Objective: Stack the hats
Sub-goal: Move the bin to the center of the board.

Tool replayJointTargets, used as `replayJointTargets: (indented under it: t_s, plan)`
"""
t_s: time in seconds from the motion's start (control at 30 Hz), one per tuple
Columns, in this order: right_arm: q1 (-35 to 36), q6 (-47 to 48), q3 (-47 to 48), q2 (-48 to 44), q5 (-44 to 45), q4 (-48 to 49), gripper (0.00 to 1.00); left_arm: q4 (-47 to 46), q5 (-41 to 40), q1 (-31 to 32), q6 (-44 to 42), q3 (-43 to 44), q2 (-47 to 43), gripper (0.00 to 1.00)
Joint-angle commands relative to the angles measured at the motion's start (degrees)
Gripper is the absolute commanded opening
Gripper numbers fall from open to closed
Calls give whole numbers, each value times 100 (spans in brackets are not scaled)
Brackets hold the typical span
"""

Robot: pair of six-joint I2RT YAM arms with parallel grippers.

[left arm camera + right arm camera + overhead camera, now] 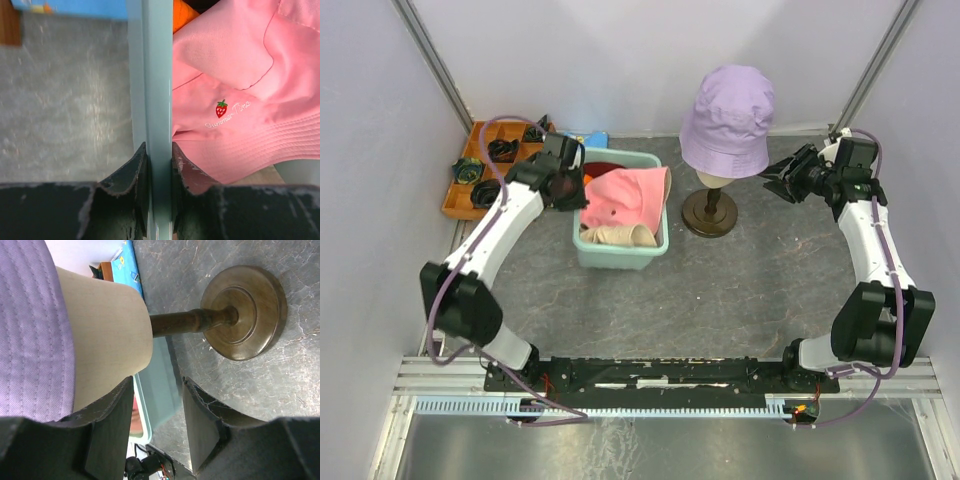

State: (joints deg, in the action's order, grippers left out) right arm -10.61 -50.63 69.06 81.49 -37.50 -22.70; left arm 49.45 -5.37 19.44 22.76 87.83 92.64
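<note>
A lavender hat (728, 118) sits on the cream mannequin head (105, 335), whose dark stand (710, 215) rests on the table. A pink hat (625, 195) with a strawberry logo (221, 108) lies on top in the teal bin (620, 258), over a beige hat (618, 236). Bits of a dark red hat (603, 167) and an orange hat (182, 12) show behind it. My left gripper (159, 150) is shut on the bin's left wall (159, 75), one finger inside and one outside. My right gripper (157, 382) hangs open to the right of the mannequin, holding nothing.
A wooden tray (485, 170) of dark objects stands at the back left, with a blue cloth (590, 138) behind the bin. White walls close in the table on three sides.
</note>
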Motion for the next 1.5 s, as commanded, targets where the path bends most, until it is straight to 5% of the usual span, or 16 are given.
replayJointTargets:
  t_s: [0.0,0.3,0.63,0.8,0.97,1.17,1.37,1.47]
  plan:
    - [57,138,132,84,-30,317,51,-161,190,77,374,-1099,-1136,3]
    - [323,27,129,334,-48,635,51,406,-705,24,1590,-2551,-2762,3]
    - [371,31,240,546,-147,733,51,297,-1600,-53,5324,-4140,-4966,3]
    - [410,-75,224,646,-188,891,51,391,-2389,-58,7041,-4680,-5444,3]
    - [447,-89,246,707,-210,925,51,-590,-2733,-56,8176,-5367,-5466,3]
    - [446,-81,253,715,-198,932,52,-878,-2729,-21,7728,-4586,-4562,6]
    - [463,-120,193,750,-186,1023,52,-811,-2252,16,6769,-3786,-4481,43]
    - [509,-144,202,783,-174,1071,52,-526,-1992,16,6492,-3383,-4452,52]
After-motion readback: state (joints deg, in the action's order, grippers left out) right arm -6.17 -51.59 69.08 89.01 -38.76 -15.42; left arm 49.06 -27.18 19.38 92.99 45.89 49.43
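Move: The bin, its left rim already pinched by the left hand, hangs with its middle about 10 cm to that hand's right and 6 cm below. Its landing spot is bare board some 6 cm back, 8 cm left and 13 cm down. The blue package lies roughly 12 cm ahead and 2 cm left, the orange tray 9 cm ahead and 21 cm left, both about 17 cm below. From the right hand that spot is about 48 cm left, 9 cm back and 19 cm below. The bin is swung back about 18 cm, leftward about 11 and down some 7 by the left hand, which still pinches its rim and turns roughly 70 degrees counter-clockwise, comes forward again about 5 cm near the end, then opens its fingers around the rim and starts rising. The right hand, fingers half open, eases about 5 cm left, down and forward towards the hatted head. ##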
